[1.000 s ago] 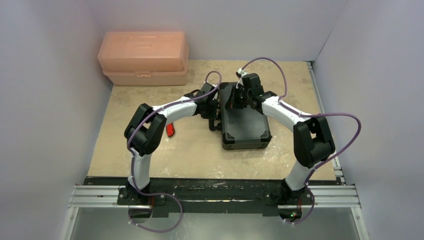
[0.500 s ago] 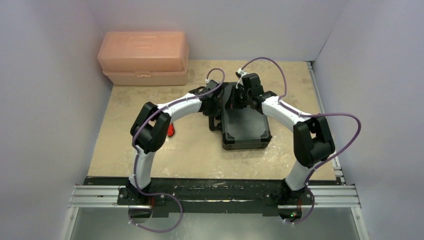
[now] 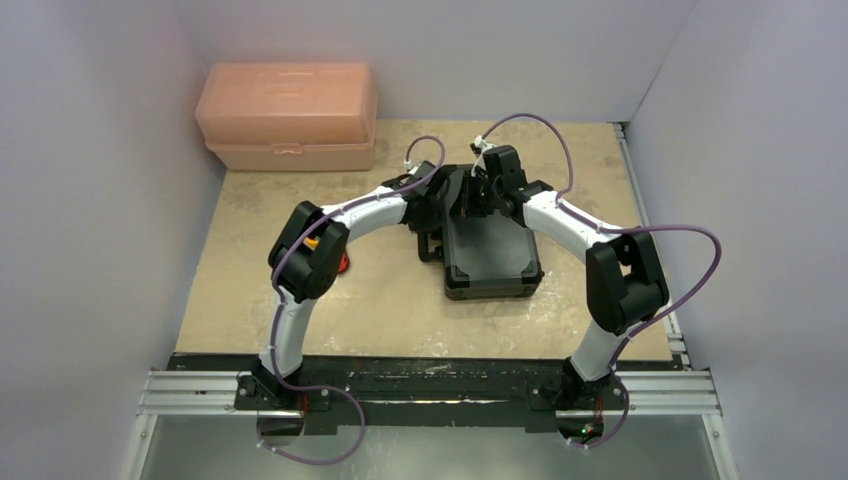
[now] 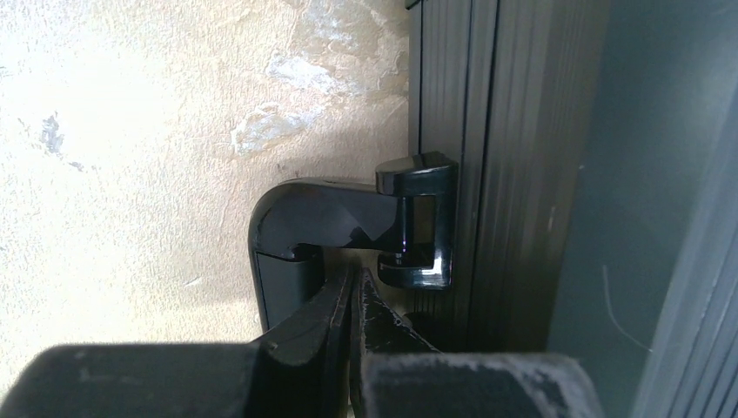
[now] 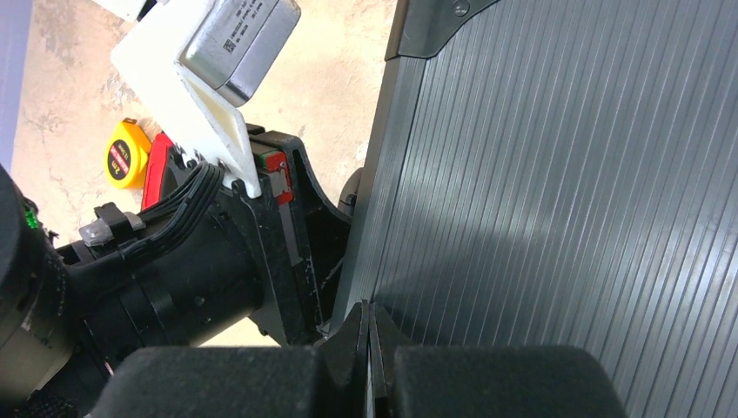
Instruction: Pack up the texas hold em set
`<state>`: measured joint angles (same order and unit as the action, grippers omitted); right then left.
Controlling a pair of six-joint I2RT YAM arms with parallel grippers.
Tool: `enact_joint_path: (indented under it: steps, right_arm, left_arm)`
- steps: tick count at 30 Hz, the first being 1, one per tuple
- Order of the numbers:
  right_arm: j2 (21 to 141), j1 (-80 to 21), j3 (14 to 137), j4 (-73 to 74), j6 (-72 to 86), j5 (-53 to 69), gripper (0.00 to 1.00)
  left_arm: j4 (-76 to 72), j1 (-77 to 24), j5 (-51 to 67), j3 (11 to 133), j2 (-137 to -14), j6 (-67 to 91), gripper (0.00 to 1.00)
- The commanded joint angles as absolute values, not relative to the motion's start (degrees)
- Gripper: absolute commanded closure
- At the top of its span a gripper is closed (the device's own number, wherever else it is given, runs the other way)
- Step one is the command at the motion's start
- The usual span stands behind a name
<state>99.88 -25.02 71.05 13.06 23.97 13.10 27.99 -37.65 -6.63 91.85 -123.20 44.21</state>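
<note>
The texas hold em set's black case (image 3: 492,252) lies with its lid down in the middle of the table. Its ribbed lid (image 5: 566,174) fills the right part of the right wrist view. My right gripper (image 5: 369,318) is shut and empty, its tips resting at the lid's left edge near the far end (image 3: 470,205). My left gripper (image 4: 355,283) is shut too, with nothing held. Its tips poke into the gap between the case's glossy black handle (image 4: 331,218) and the ribbed side wall (image 4: 487,131). From above, the left gripper (image 3: 432,222) sits against the case's left side.
A large peach plastic box (image 3: 288,115) stands at the back left. A yellow tape measure (image 5: 126,152) and a red item (image 5: 157,170) lie left of the case, partly under my left arm (image 3: 342,262). Grey walls close in both sides.
My left arm's elbow has swung right and forward, pushing the left gripper a little further along the case's left side. The right arm and the case have stayed put.
</note>
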Motion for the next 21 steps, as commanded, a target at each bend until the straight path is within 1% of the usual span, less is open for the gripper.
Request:
enact_joint_path:
  steps: [1,6,9,11,16,21]
  right_arm:
    - [103.67,-25.19,68.73,23.84,21.55,10.50,1.00]
    - [103.62,-25.31,69.03,23.77,21.88,10.99,1.00]
    - [103.25,-25.30,69.08,24.05,21.88,10.99,1.00]
    - [102.87,-25.27,69.08,24.25,21.80,10.77,1.00]
    - [102.23,-25.23,68.91,24.58,21.80,10.55,1.00]
    - [101.87,-25.25,68.65,24.67,21.84,10.55,1.00]
  left_arm:
    - [30.01,-39.89,-2.85,89.41,-120.61,45.29,1.00]
    - [27.79,-40.04,-5.67,87.62,-115.43,40.74,0.99]
    - [30.79,-39.93,-8.11,90.08,-113.28,37.30,0.95]
    - [32.68,-39.73,-8.86,91.66,-112.55,36.10,0.94]
    - [35.38,-39.34,-7.44,91.71,-112.20,37.86,1.00]
    - [33.89,-39.31,-6.59,88.91,-111.89,38.95,1.00]
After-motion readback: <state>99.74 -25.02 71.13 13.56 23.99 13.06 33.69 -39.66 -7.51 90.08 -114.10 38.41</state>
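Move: The case latch is almost at my left hand's shut fingertips, about 1 cm back, 1 cm to the right and 2 cm above. The handle's bar is centred some 3 cm to the left of my left hand, 3 cm back and 2 cm higher. The closed case's middle is roughly 11 cm to its right, 3 cm back and 2 cm up. From my right hand, the latch is about 4 cm left, 1 cm back and 6 cm down. I lift my left hand up out of the gap between handle and case wall, rising about 5 cm beside the latch and drawing back nearly 3 cm, with the wrist turning slightly clockwise and the fingers essentially shut. My right hand stays put, its closed fingertips still resting on the lid near the latch side. ##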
